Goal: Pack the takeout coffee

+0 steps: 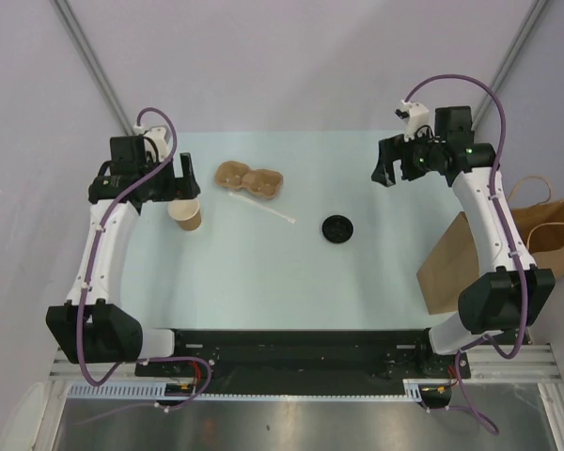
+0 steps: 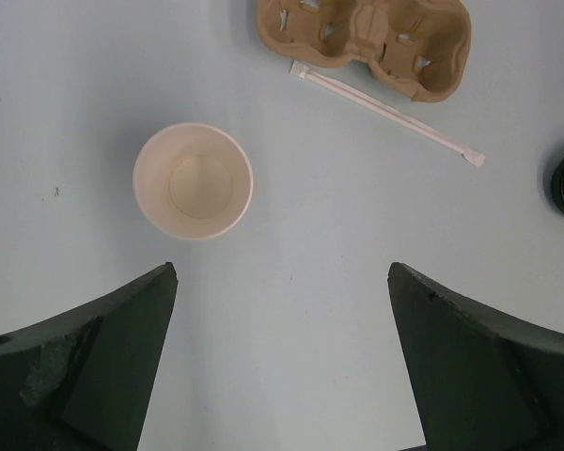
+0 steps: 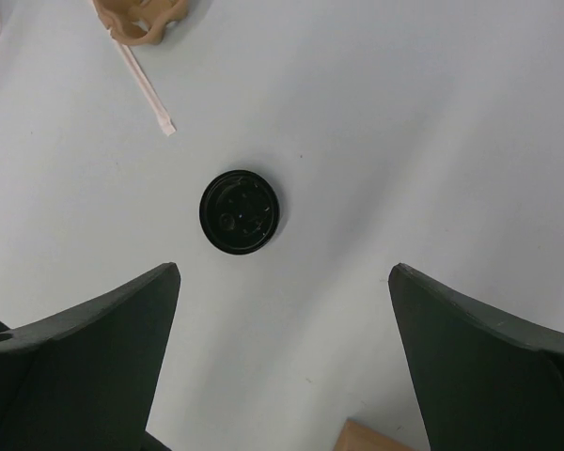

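Observation:
The takeout coffee is in two parts. Its tan paper cup (image 1: 186, 215) stands upright and uncovered on the left of the table, showing a pale inside (image 2: 194, 180). Its round black lid (image 1: 337, 228) lies apart near the table's middle (image 3: 241, 211). My left gripper (image 1: 180, 180) hovers open just behind the cup, and nothing sits between its fingers (image 2: 282, 272). At the far right, my right gripper (image 1: 386, 167) hangs open above the table, with the lid ahead of its bare fingertips (image 3: 284, 271).
A brown two-hollow pulp carrier (image 1: 249, 178) lies behind the cup, with a wrapped straw (image 1: 263, 207) stretched beside it. The large brown paper bag (image 1: 451, 268) with handles lies at the table's right edge, next to the right arm.

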Robot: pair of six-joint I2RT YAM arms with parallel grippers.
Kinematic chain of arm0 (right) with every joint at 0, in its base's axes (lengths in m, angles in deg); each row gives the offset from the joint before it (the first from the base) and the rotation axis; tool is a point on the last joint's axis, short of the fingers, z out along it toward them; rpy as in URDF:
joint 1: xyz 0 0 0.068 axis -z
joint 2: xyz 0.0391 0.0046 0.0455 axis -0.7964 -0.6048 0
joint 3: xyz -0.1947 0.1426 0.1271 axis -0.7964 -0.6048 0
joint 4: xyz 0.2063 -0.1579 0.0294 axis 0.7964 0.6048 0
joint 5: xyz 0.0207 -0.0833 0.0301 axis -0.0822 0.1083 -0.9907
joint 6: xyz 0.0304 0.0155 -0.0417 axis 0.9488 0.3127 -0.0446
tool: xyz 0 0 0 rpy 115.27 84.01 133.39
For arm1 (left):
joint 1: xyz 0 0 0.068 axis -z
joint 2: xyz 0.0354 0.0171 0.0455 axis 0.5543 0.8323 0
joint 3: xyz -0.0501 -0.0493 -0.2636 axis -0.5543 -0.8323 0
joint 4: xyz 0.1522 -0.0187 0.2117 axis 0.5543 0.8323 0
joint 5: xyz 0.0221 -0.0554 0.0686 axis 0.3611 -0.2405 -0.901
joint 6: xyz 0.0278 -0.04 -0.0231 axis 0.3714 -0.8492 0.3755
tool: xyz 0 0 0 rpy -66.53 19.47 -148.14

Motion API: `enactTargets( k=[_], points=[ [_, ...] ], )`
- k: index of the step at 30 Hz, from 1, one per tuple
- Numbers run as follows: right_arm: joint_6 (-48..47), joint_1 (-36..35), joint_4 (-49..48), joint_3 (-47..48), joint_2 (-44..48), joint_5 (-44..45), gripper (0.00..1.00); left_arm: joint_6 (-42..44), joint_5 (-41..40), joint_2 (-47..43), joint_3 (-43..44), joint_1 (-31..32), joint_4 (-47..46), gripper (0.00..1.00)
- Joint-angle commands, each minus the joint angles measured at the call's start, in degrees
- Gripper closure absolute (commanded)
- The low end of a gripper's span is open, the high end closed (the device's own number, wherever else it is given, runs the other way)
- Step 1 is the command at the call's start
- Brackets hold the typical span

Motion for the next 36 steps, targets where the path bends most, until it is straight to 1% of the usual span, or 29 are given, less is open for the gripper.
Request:
enactTargets(
  k=[1,5,11,16,20,21,24,26,29,30,36],
  points=[
    [-3.6,-2.6,-0.1,0.3,1.3,2.2,0.0,4.0,1.7,1.3,4.5,-1.2,2.7,0.0],
    [-5.6,-4.5,0.7,0.3,0.5,2.3,0.0,4.3,6.4,2.5,5.5,-7.6,3.0,0.0],
    [-7.8,-6.7,2.1,0.9,-1.0,3.3,0.0,5.1,5.7,6.3,6.1,-13.7,2.8,0.0],
    [-9.6,-8.4,4.1,2.4,-2.7,5.2,0.0,6.1,3.6,10.9,6.2,-15.2,2.3,0.02],
    [-10.3,-9.5,4.2,1.9,-2.7,6.7,0.0,6.5,5.5,13.4,5.5,-15.4,1.3,0.09],
    [-10.2,-9.6,4.0,1.8,-2.6,7.1,0.0,6.1,6.1,14.4,5.3,-15.3,0.5,0.13],
    [-10.4,-10.1,4.0,1.3,-2.3,7.7,0.0,5.2,6.1,16.9,6.1,-15.4,0.0,0.19],
    [-10.7,-10.2,4.2,1.1,-2.1,7.9,0.01,4.9,6.0,18.3,6.5,-15.3,-0.2,0.21],
    [-10.9,-10.6,4.2,0.7,-1.8,8.5,0.0,4.2,6.5,20.8,7.0,-15.2,-0.8,0.28],
    [-11.1,-10.6,4.2,0.7,-1.8,8.7,0.0,4.0,6.6,21.5,7.4,-15.2,-0.8,0.31],
    [-11.4,-10.9,4.1,0.7,-2.2,9.8,0.0,3.4,7.2,24.8,6.9,-14.9,-2.2,0.39]
  ],
)
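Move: The cup stands about 5 cm ahead of the open left hand, 4 cm to its left and 19 cm below. From that hand, the straw's middle is some 8 cm ahead and 16 cm right, and the pulp tray 16 cm ahead and 14 cm right. The black lid is roughly 7 cm left of the open right hand, about 1 cm ahead and 26 cm down; the straw's middle is 22 cm left of the lid and 6 cm farther out. The left hand heads for the cup's left side: it swings left about 9 cm over the cup, then sinks some 12 cm while easing forward, tipping further down nearly 20 degrees and partly closing its fingers; no contact can be made out. The right hand, fingers wide, goes about 4 cm left and then down nearly as much towards the lid, rolling left side down and turning counter-clockwise. ##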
